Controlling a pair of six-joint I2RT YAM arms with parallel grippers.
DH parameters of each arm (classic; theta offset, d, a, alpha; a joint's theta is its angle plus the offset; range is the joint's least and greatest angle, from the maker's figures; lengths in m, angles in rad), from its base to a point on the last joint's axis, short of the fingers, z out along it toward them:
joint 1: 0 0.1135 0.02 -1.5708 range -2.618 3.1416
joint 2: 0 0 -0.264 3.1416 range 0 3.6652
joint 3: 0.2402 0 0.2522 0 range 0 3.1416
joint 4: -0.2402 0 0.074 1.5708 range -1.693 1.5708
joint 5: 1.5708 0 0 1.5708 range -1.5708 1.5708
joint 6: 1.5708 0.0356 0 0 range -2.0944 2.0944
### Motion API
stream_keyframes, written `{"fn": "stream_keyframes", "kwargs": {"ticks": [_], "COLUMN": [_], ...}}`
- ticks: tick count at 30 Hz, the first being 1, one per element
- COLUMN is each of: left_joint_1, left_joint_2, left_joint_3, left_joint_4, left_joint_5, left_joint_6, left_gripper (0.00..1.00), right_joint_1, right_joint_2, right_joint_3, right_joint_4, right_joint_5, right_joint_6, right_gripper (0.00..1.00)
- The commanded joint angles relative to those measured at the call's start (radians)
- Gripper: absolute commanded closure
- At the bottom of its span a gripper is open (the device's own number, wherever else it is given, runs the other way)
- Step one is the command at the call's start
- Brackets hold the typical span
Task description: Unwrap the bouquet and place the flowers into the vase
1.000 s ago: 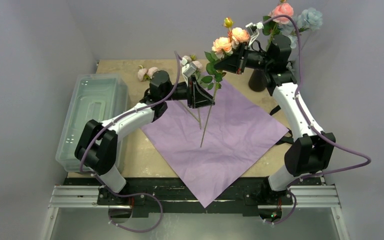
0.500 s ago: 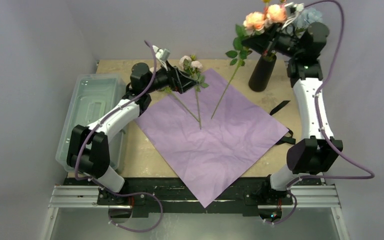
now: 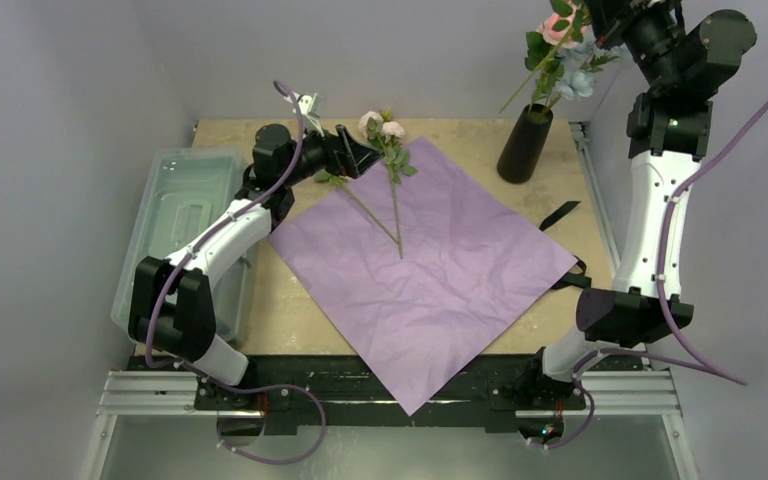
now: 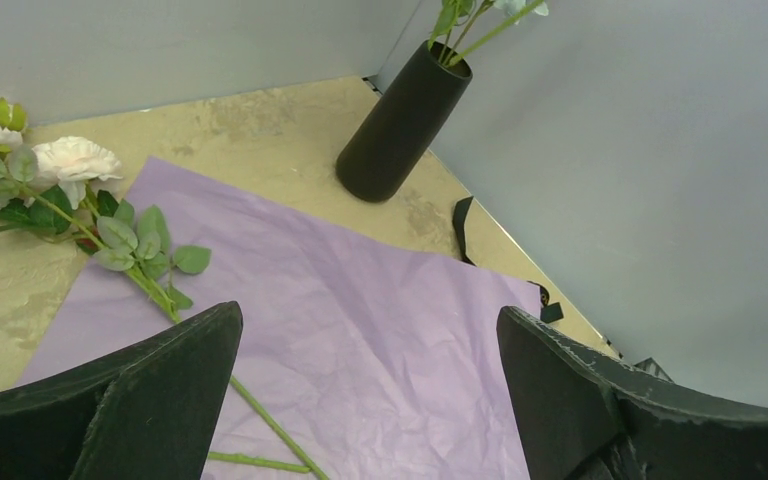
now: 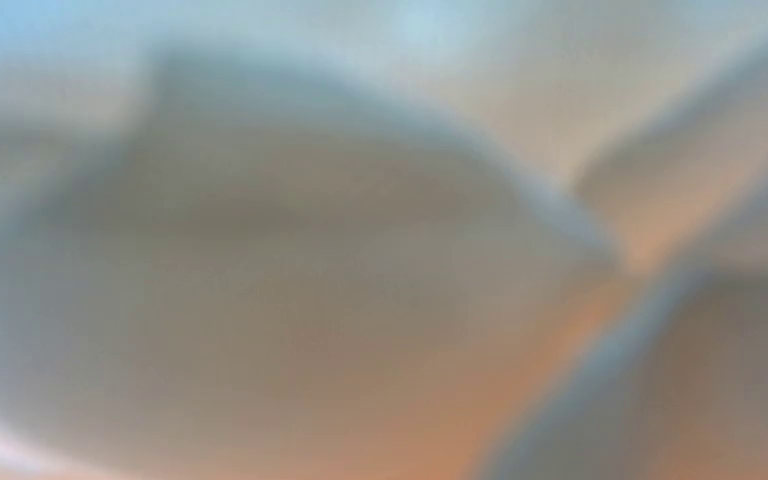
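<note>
The unwrapped lilac paper [image 3: 440, 280] lies flat on the table. Two pale roses [image 3: 382, 125] rest at its far corner, their green stems [image 3: 396, 215] running down across it. My left gripper [image 3: 358, 152] hovers just left of them, open and holding nothing. The left wrist view shows the same roses [image 4: 70, 158], the black vase [image 4: 400, 125] and the left gripper [image 4: 368, 315] with wide jaws over the paper. The vase [image 3: 525, 145] stands at the back right with pale blue and pink flowers [image 3: 565, 65] in it. My right gripper [image 3: 602, 12] is raised high above it, holding a slanting flower stem [image 3: 520, 92]. Blurred petals fill the right wrist view.
A clear plastic bin [image 3: 185, 230] stands along the table's left edge. The black ribbon [image 3: 560, 214] lies off the paper's right corner, and more of it at the table's right edge. Grey walls close in the back and both sides.
My left gripper has opened, let go of the flower stems and drawn back to the left. The right arm has lifted its flower up and rightward to above the vase.
</note>
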State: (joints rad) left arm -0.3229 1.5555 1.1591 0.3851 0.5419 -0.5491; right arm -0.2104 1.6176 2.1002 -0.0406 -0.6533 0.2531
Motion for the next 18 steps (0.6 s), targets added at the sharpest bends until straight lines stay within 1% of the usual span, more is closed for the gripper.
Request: {"fn": "stream_keyframes", "kwargs": {"ticks": [1, 4, 8, 18], "left_joint_1": [-0.002, -0.002, -0.002, -0.002], "left_joint_2": [-0.046, -0.041, -0.035, -0.026], "left_joint_3": [0.002, 0.007, 0.014, 0.034], "left_joint_4": [-0.006, -0.013, -0.023, -0.066], "left_joint_5": [-0.024, -0.035, -0.05, -0.067], "left_joint_6": [0.044, 0.044, 0.044, 0.067], "left_gripper": [0.0, 0.0, 0.0, 0.0], "right_joint_1": [-0.007, -0.007, -0.007, -0.008], "right_joint_2": [0.006, 0.016, 0.051, 0.074], "right_joint_3": [0.081, 0.085, 0.105, 0.018], "right_joint_4": [-0.019, 0.018, 0.002, 0.034], "right_joint_5": [0.281, 0.334, 0.387, 0.386], "right_joint_6": [-0.176, -0.197, -0.216, -0.247], "right_gripper": [1.0, 1.0, 1.0, 1.0]}}
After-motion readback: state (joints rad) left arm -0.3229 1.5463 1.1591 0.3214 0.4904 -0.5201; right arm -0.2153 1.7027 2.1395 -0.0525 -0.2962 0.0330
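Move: The right hand holds a flower stem high up. The vase's middle stands about 17 cm ahead of this hand, roughly in line with it and some 47 cm below. The flowers already in it reach up to about 12 cm ahead, 2 cm left and 12 cm below the hand. The black ribbon lies about 19 cm nearer than the vase and 10 cm right of it. From the left hand the vase is about 23 cm ahead, 35 cm right and 18 cm lower. Swing the right gripper about 8 cm to the right, rising slightly at first, and turn it clockwise some 25 degrees so that the stem's free end comes across from the left to the vase mouth. Then ease forward, about 5 cm in all, and begin to sink, keeping the fingers shut on the stem. ##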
